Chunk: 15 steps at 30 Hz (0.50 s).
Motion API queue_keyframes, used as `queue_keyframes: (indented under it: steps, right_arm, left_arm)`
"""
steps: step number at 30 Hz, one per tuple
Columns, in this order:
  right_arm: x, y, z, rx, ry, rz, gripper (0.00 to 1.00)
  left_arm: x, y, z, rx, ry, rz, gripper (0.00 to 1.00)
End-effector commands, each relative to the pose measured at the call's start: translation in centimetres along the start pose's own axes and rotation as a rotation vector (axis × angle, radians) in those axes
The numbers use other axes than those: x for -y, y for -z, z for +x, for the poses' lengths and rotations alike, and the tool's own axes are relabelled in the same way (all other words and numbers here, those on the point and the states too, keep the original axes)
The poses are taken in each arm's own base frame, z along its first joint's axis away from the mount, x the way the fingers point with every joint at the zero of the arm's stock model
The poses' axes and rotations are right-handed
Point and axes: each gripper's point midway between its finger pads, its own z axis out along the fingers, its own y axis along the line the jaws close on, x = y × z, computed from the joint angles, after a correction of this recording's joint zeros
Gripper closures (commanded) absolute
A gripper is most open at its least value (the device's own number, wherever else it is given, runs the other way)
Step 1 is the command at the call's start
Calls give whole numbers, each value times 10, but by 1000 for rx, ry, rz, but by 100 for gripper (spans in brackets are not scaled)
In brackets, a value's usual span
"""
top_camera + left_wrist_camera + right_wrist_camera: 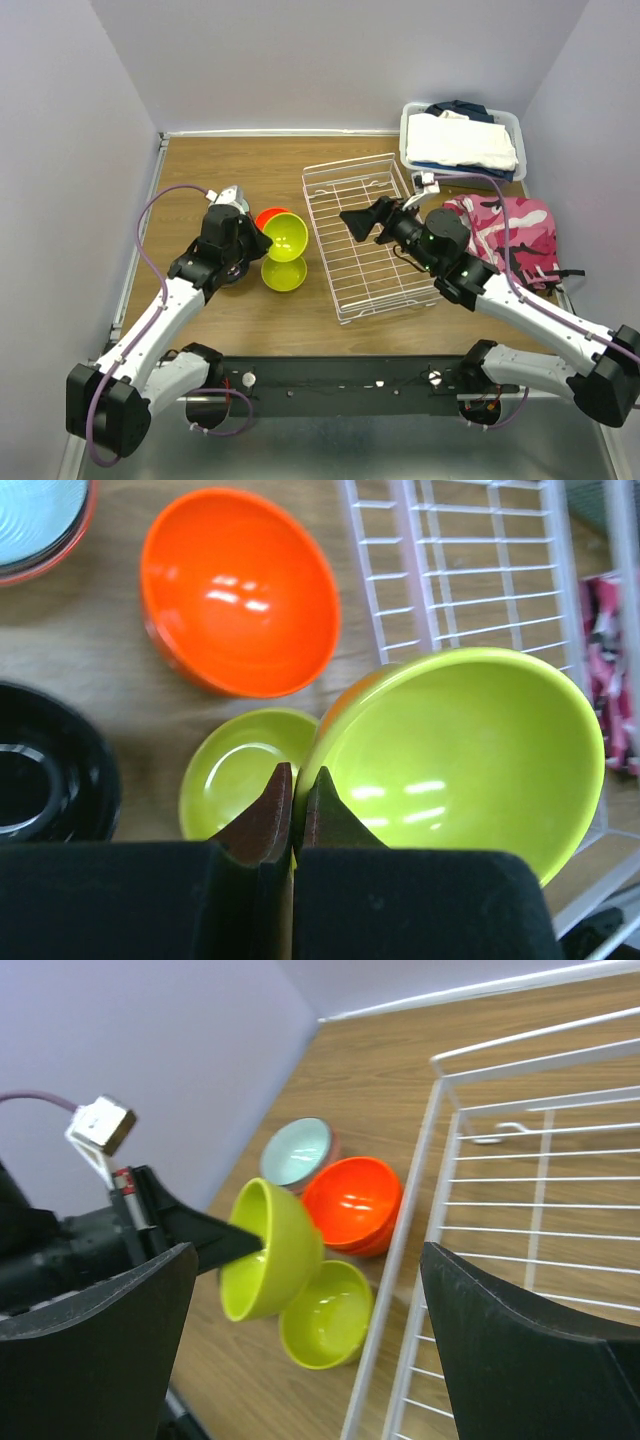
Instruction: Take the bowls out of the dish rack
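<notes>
My left gripper [262, 240] [297, 780] is shut on the rim of a lime-green bowl [286, 235] [470, 750] [275, 1250], held tilted above the table left of the dish rack [370, 240] [470, 570] [500, 1210]. Under it a second lime-green bowl [284, 274] [240, 770] [325, 1315] sits on the wood. An orange bowl [266, 214] [240, 590] [355, 1200] and a pale blue bowl [35, 510] [300, 1150] stand just behind. A dark-inside bowl [40, 770] is at the left. My right gripper [365, 222] [308, 1260] hangs open over the rack, holding nothing. No bowl shows inside the rack.
A white bin of folded clothes [460, 140] stands at the back right. A pink camouflage cloth [510, 235] lies right of the rack. Walls close in on the left, back and right.
</notes>
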Motion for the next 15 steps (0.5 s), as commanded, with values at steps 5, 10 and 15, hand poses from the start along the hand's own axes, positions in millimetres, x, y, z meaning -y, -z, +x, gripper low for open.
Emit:
queue_keyframes:
  steps: [5, 10, 15]
  right_arm:
    - [48, 21, -2, 29, 125, 213, 0]
    - [46, 22, -2, 34, 126, 203, 0]
    - [47, 23, -2, 41, 125, 200, 0]
  left_arm:
    - [-46, 5, 40, -226, -78, -225, 100]
    - [-49, -6, 57, -306, -84, -223, 98]
    - [-50, -16, 63, -328, -97, -228, 92]
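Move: The left hand pinches the rim of one green bowl; the lower green bowl, standing on the table, is about 3 cm back, 3 cm right and 14 cm below. The orange bowls stand roughly 12 cm farther out than that lower bowl, the black bowl some 13 cm to its left and about level with it. From the idle right hand the lower green bowl lies some 18 cm left, 3 cm back and 25 cm down. Left hand lowers the held bowl about 8 cm, easing back, fingers tipping down, towards the lower green bowl. ##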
